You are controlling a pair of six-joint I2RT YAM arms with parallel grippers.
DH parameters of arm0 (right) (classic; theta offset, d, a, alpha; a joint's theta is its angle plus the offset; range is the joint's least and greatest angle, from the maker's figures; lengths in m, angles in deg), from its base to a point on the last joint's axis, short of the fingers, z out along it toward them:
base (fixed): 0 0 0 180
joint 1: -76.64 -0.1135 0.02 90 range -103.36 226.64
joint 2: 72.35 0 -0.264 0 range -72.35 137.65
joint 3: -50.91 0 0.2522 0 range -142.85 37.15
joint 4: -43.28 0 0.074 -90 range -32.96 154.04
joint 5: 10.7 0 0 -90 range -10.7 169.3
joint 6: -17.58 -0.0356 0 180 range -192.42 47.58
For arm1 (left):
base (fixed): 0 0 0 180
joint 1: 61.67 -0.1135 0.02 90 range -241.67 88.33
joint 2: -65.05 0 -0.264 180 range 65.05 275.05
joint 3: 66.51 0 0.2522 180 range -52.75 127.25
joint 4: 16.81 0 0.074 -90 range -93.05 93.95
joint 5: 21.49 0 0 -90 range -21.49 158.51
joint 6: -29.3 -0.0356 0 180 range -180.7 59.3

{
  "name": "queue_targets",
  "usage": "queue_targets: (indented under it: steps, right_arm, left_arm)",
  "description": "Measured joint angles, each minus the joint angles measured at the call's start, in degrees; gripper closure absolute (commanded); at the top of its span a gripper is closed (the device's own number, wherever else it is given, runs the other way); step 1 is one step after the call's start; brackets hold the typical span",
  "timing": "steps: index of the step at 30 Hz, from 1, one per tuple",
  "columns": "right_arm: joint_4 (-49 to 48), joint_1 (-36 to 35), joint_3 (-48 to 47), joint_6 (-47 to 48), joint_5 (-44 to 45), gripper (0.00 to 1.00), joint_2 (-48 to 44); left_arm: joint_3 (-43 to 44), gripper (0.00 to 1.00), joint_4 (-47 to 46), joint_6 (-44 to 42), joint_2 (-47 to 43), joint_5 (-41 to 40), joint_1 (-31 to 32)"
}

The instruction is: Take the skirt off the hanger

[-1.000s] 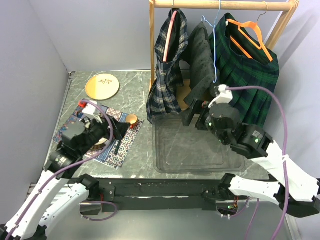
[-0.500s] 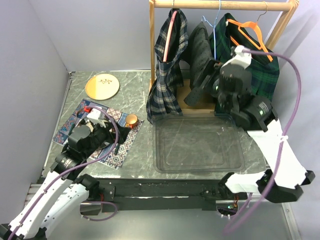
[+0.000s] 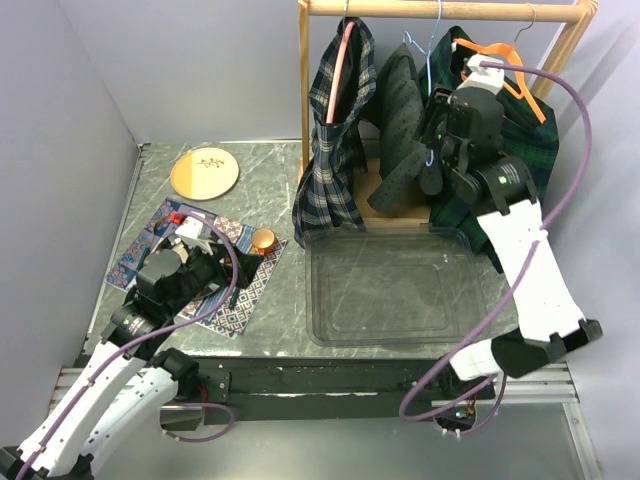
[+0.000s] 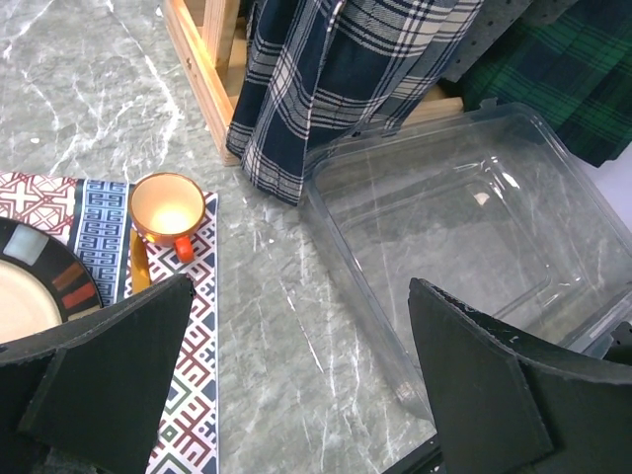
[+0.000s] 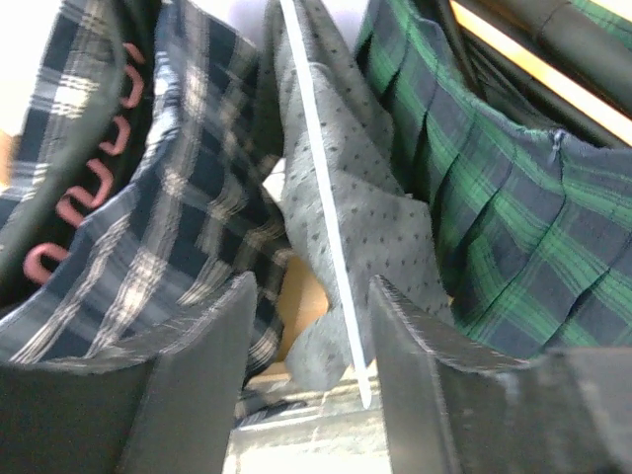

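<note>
Three skirts hang on the wooden rack (image 3: 440,10). A blue plaid skirt (image 3: 335,160) is on a pink hanger (image 3: 346,55). A grey dotted skirt (image 3: 400,110) is on a thin blue hanger (image 3: 430,75). A green plaid skirt (image 3: 530,150) is on an orange hanger (image 3: 500,62). My right gripper (image 5: 314,286) is raised at the grey skirt (image 5: 365,217), open, jaws partly narrowed. The hanger's pale wire (image 5: 331,237) runs down between the jaws, touching neither. My left gripper (image 4: 301,296) hovers wide open and empty low over the table, left of the bin.
A clear plastic bin (image 3: 312,290) sits on the marble table below the rack. On the left lie a patterned placemat (image 3: 250,290), a small orange cup (image 3: 262,238) and a tan round plate (image 3: 204,172). The rack's wooden post (image 3: 303,90) and base stand behind the bin.
My right arm rose from over the bin to the hanging grey skirt, and its jaws narrowed. The left arm dipped slightly, then held still.
</note>
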Motion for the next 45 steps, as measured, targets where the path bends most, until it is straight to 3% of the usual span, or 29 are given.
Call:
queue_targets:
  steps: [14, 19, 20, 21, 22, 45]
  right_arm:
    - [-4.2, 4.9, 0.9, 2.4, -1.7, 0.53, 6.6]
    - [-5.9, 5.3, 1.7, 3.5, -3.5, 0.7, 7.1]
    - [-6.3, 5.3, 1.9, 3.8, -4.3, 0.78, 7.2]
    - [-6.7, 5.3, 2.1, 4.2, -5.2, 0.94, 7.3]
    - [-6.9, 5.4, 2.1, 4.8, -5.8, 1.0, 7.4]
    - [-9.4, 5.4, -2.3, 15.5, -6.0, 1.0, 8.6]
  left_arm:
    - [0.0, 0.03, -0.4, -0.1, -0.1, 0.8, 0.0]
    - [0.0, 0.03, -0.6, -0.1, -0.1, 1.2, 0.0]
    - [0.0, 0.03, -0.8, -0.1, -0.1, 1.2, 0.0]
    - [0.0, 0.03, -0.9, -0.1, -0.1, 1.2, 0.0]
    - [0.0, 0.03, -0.9, -0.1, -0.1, 1.2, 0.0]
    - [0.0, 0.03, -1.2, -0.3, -1.2, 1.1, 0.0]
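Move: The pale blue hanger that carries the grey dotted skirt has its near lower end about 6 cm ahead of the right hand, level sideways and 4 cm below. The grey skirt hangs some 10 cm ahead, 3 cm left and 12 cm down. The navy plaid skirt is about 16 cm left and 4 cm ahead, the green plaid skirt 12 cm right and 6 cm ahead, both roughly 10 cm lower. From the left hand the hanger end is some 22 cm forward, 36 cm right, 16 cm up. Forward and down the right hand reaches, about 6 cm out and 4 cm lower, between the navy and green skirts, its half-open fingers closing fully around the near end of the blue hanger. Keeping that pinch, it rises about 3 cm and rolls its left side down some 10 degrees. ##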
